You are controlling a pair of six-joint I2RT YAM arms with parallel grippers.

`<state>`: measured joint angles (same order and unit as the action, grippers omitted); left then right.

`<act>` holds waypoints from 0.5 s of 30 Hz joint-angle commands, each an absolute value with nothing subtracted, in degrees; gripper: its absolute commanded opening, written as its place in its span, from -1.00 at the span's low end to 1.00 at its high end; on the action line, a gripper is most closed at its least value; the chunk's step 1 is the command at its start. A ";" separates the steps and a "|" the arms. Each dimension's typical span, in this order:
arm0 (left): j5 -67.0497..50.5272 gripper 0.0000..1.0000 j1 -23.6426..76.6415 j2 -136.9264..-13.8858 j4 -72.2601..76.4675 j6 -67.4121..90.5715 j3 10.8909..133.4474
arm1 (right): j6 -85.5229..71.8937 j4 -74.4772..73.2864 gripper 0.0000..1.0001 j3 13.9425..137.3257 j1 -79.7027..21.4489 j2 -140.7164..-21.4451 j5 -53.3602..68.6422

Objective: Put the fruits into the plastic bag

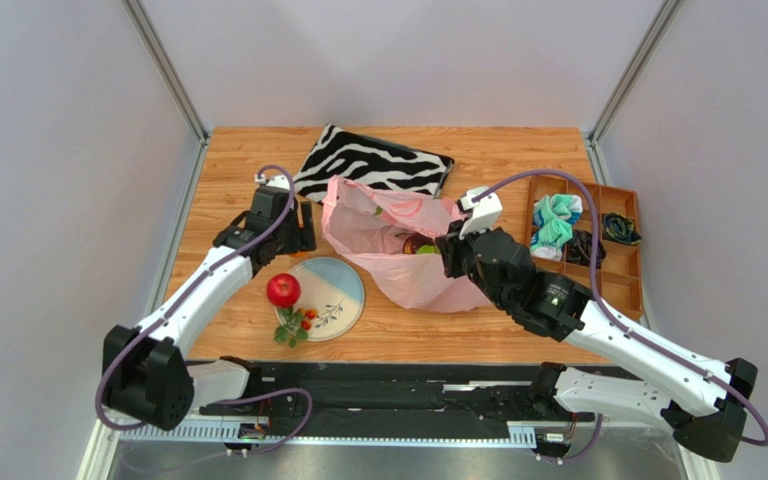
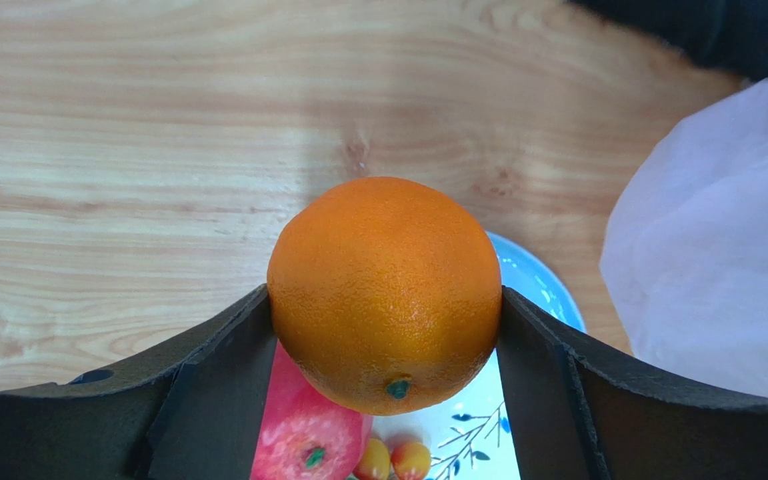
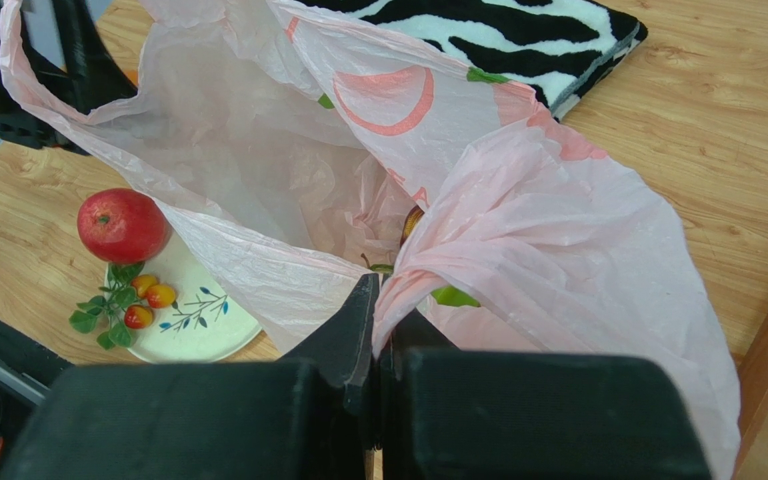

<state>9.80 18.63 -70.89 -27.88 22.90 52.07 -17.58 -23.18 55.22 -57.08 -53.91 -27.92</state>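
Note:
My left gripper (image 2: 386, 300) is shut on an orange (image 2: 386, 270), held above the table just left of the plastic bag (image 2: 719, 250). From above, this gripper (image 1: 298, 228) hides most of the orange. My right gripper (image 3: 378, 300) is shut on a bunched edge of the pink plastic bag (image 3: 558, 230), holding its mouth up and open toward the left. Inside the bag (image 1: 388, 215) lie a dark maroon fruit and a green one (image 1: 420, 244). A red apple (image 1: 283, 290) and a leafy berry sprig (image 1: 298, 325) rest on the plate (image 1: 343, 280).
A zebra-striped pouch (image 1: 373, 165) lies behind the bag. A wooden divided tray (image 1: 623, 285) holding socks sits at the right edge of the table. The blue-and-cream plate (image 3: 198, 330) is near the front, left of the bag.

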 commanded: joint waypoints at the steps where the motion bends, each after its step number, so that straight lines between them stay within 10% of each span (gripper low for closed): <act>1: 12.73 0.21 17.31 -62.51 -27.16 24.08 53.08 | -18.37 -20.57 -1.00 55.55 -57.13 -53.79 -28.12; 15: 13.18 0.17 25.65 -48.42 -27.78 14.51 68.80 | -18.28 -20.39 -1.00 55.55 -57.13 -53.26 -28.04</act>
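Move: The left hand already holds the orange in the air; the plastic bag's open mouth lies about 18 cm to its right, 1 cm ahead and roughly level. Below it the apple is some 8 cm back, 5 cm left and 8 cm down; the plate's middle is about 7 cm back, 4 cm right and 11 cm down. From the right hand, which holds the bag up, that mouth lies some 10 cm ahead, 13 cm left and 13 cm below. The left hand lifts the orange fast, about 20 cm nearly straight up and away from the plate, easing a few centimetres back towards its base and swaying slightly left before returning part of the way right. As it climbs, the wrist tips the fingers up by some 30 degrees so they end pointing almost level forward, still pinching the orange at the same opening, while the right hand stays put with its shut fingers gripping the bag near the rim. ##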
